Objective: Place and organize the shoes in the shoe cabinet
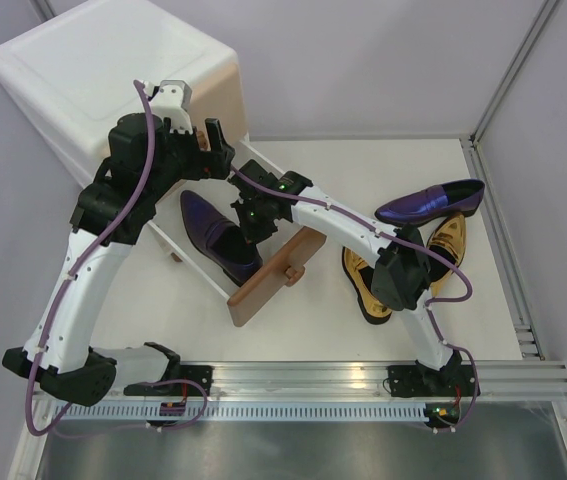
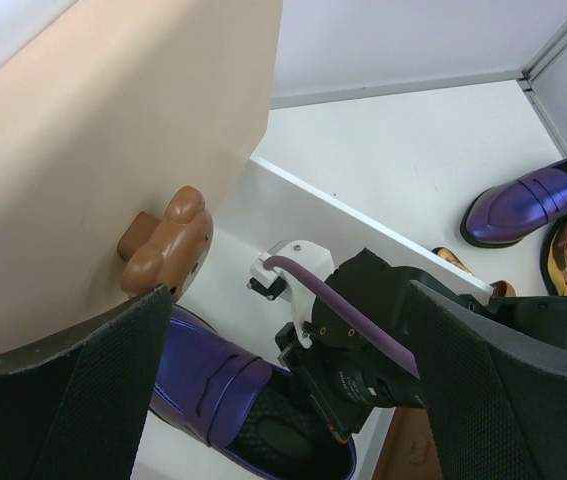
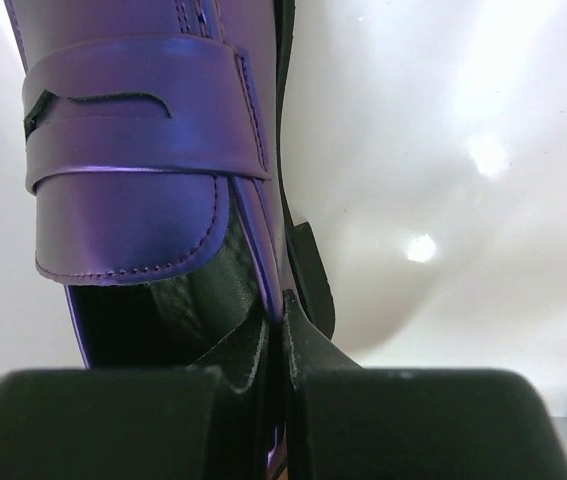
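The white shoe cabinet point(image 1: 113, 80) stands at the back left, its lower drawer pulled out with the brown front point(image 1: 273, 275) towards the table. One purple shoe point(image 1: 218, 235) lies in that drawer. My right gripper point(image 1: 256, 215) is shut on the shoe's side wall in the right wrist view point(image 3: 278, 335), over the purple shoe point(image 3: 133, 170). My left gripper point(image 2: 283, 400) is open and empty beside the bear knob point(image 2: 168, 240) of the beige upper drawer point(image 2: 113, 150). The other purple shoe point(image 1: 433, 202) and two gold shoes point(image 1: 448, 245) point(image 1: 363, 285) lie on the table to the right.
The right arm's wrist point(image 2: 383, 330) reaches into the open drawer point(image 2: 313, 215) between my left fingers. White walls enclose the table, and a metal rail point(image 1: 363, 385) runs along the near edge.
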Controlling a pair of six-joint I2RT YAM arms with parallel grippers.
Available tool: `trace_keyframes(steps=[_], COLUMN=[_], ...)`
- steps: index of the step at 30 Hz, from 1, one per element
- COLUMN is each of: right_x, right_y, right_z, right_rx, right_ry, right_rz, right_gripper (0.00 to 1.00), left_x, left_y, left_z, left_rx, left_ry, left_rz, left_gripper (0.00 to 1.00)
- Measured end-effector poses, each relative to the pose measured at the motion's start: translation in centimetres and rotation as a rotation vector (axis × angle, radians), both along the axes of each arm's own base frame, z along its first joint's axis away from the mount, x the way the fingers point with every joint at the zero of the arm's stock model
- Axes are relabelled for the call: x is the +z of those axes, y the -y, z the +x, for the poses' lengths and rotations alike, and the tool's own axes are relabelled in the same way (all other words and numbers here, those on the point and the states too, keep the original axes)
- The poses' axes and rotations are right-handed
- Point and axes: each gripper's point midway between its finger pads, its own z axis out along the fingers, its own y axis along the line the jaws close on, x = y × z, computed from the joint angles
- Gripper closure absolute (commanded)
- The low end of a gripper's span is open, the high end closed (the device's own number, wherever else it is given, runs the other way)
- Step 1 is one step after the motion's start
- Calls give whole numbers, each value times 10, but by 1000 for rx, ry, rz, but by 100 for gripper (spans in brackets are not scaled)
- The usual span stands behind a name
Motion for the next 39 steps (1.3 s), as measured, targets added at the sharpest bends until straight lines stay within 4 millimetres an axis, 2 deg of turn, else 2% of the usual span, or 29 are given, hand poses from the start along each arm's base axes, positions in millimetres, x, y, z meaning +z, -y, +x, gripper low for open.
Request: trace_keyframes(steps=[9, 12, 13, 15, 16, 18, 19, 22, 26, 29, 33, 36, 39], right_x=[-2, -3, -3, -3, -3, -4, -5, -6, -1, 13, 46, 81, 121], right_y=[0, 0, -1, -2, -3, -5, -5, -6, -7, -5, 5, 15, 33], right_z=[1, 2, 3, 3, 3, 1, 0, -2, 0, 4, 13, 23, 36], right_rx=[-30, -43, -48, -58, -59, -62, -62, -63, -64, -68, -77, -88, -117], right_ry=[-3, -4, -3, -7, -8, -12, -15, -18, -6, 20, 88, 171, 272], right_rz=[-5, -4, -1, 6, 9, 11, 9, 9, 23, 49, 91, 140, 180], right_gripper=[99, 86, 77, 66, 56, 49, 42, 32, 26, 24, 22, 20, 19], left_x=[-3, -3, -3, -3, -3, -2, -2, -2, -1, -1, 9, 12, 10], left_y=[-3, -4, -4, -5, -5, -5, -5, -5, -5, -5, -4, -6, -6], left_z=[0, -1, -1, -1, -2, -1, -2, -1, -1, -1, 0, -4, -5], left_rx=[14, 18, 19, 20, 20, 21, 22, 23, 23, 23, 23, 23, 20], left_ry=[-1, 0, 1, 1, 3, 4, 5, 7, 8, 9, 46, 57, 58], left_rz=[4, 5, 5, 5, 5, 4, 4, 4, 3, 3, -16, -22, -23], left_gripper=[0, 0, 0, 0, 0, 0, 0, 0, 0, 0, 0, 0, 0])
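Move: The right fingers are shut on the right-hand collar wall of the purple loafer standing in the open drawer. The loafer's middle lies about 6 cm to the left of them, 2 cm farther out and 3 cm lower. The brown drawer front is some 7 cm nearer the base and 6 cm to the right; the nearer gold shoe is about 26 cm right and 8 cm back. From the left hand, the loafer is roughly 31 cm below, 4 cm left and 2 cm back. The pinch on the loafer's collar ends: after a near-still pause the right fingers spread wide, with the hand settling barely half a centimetre. The hand then climbs faster and faster, about 12 cm straight up out of the drawer with some 3 cm forward and to the right, its fingertips swinging forward and up by close to 20 degrees. ##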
